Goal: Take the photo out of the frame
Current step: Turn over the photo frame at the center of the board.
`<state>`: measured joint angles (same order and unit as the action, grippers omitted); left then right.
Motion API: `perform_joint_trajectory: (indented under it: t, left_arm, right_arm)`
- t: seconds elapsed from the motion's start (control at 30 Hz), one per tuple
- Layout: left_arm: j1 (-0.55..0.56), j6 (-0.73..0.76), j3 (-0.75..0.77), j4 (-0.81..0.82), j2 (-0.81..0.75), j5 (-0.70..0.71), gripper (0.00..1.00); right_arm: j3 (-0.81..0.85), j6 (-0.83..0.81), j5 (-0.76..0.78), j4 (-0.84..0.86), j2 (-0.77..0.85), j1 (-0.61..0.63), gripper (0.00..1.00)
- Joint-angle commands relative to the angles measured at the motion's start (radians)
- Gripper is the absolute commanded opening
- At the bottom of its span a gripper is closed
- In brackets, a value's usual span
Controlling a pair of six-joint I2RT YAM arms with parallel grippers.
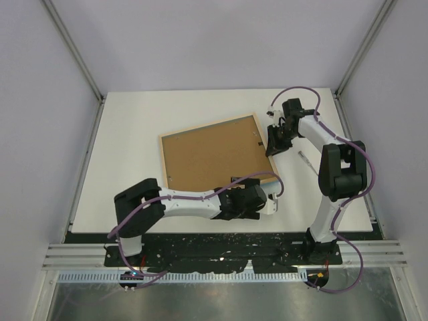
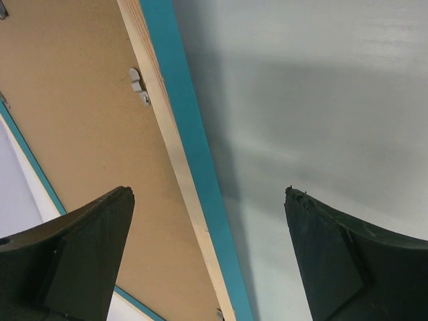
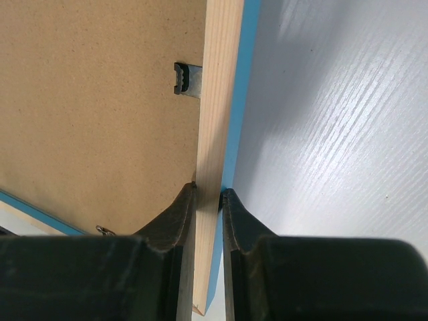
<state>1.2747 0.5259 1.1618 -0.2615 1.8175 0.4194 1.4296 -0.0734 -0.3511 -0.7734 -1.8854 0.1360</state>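
The frame lies face down and askew on the white table, its pale wood back and light-blue edge up. A brown backing board fills it, and the photo is hidden beneath. My right gripper is shut on the frame's right rail, one finger on the board side and the other on the outer blue side. My left gripper hangs open over the frame's near right part. The rail runs between its wide-spread fingertips without touching them.
Small metal clips on the rail hold the backing board. A thin pale object lies on the table right of the frame. Grey walls and metal posts enclose the table on three sides.
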Motion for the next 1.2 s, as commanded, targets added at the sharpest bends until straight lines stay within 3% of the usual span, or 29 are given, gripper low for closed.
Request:
perform_joint_trajectory:
  t: [0.0, 0.43, 0.57, 0.7, 0.93, 1.17]
  left_arm:
    - [0.003, -0.027, 0.050, 0.106, 0.051, 0.133, 1.00]
    - [0.014, -0.072, 0.058, 0.165, 0.160, 0.377, 1.00]
    - [0.015, -0.084, 0.056, 0.176, 0.186, 0.407, 0.95]
    - [0.015, -0.095, 0.053, 0.185, 0.200, 0.426, 0.85]
    - [0.006, -0.093, 0.044, 0.203, 0.183, 0.440, 0.54]
    - [-0.029, -0.092, 0.035, 0.205, 0.158, 0.430, 0.37]
  right_arm:
    - [0.043, 0.024, -0.117, -0.001, 0.068, 0.001, 0.08]
    - [0.029, 0.041, -0.167, -0.004, 0.095, -0.024, 0.08]
    - [0.025, 0.046, -0.178, -0.003, 0.097, -0.039, 0.08]
    - [0.015, 0.046, -0.186, -0.004, 0.098, -0.049, 0.08]
    - [-0.004, 0.041, -0.198, -0.003, 0.103, -0.064, 0.08]
    - [-0.040, 0.032, -0.204, -0.004, 0.115, -0.087, 0.08]
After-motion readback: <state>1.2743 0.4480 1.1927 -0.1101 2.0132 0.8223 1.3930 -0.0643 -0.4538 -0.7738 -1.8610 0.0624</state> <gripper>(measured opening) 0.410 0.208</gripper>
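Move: The spot on the picture frame's near rail that my open left hand goes for lies about 5 cm ahead, 2 cm to its left and 2 cm below. The frame's near right corner is some 7 cm ahead and 7 cm to the right of that hand, at about the same lower level. From my right hand, which holds the right rail, that spot is roughly 10 cm back and 7 cm left, about level. The metal hanger is some 4 cm ahead and 3 cm left of it. I slide my left hand forward about 5 cm, also easing slightly left and 2 cm down, onto the near rail, its fingers swinging up and counter-clockwise some 20 degrees. Once they straddle the rail, I close them more than halfway, one finger on the wooden back side and one on the blue outer side. My right hand keeps its pinch on the right rail and drifts about 1 cm to the right. ##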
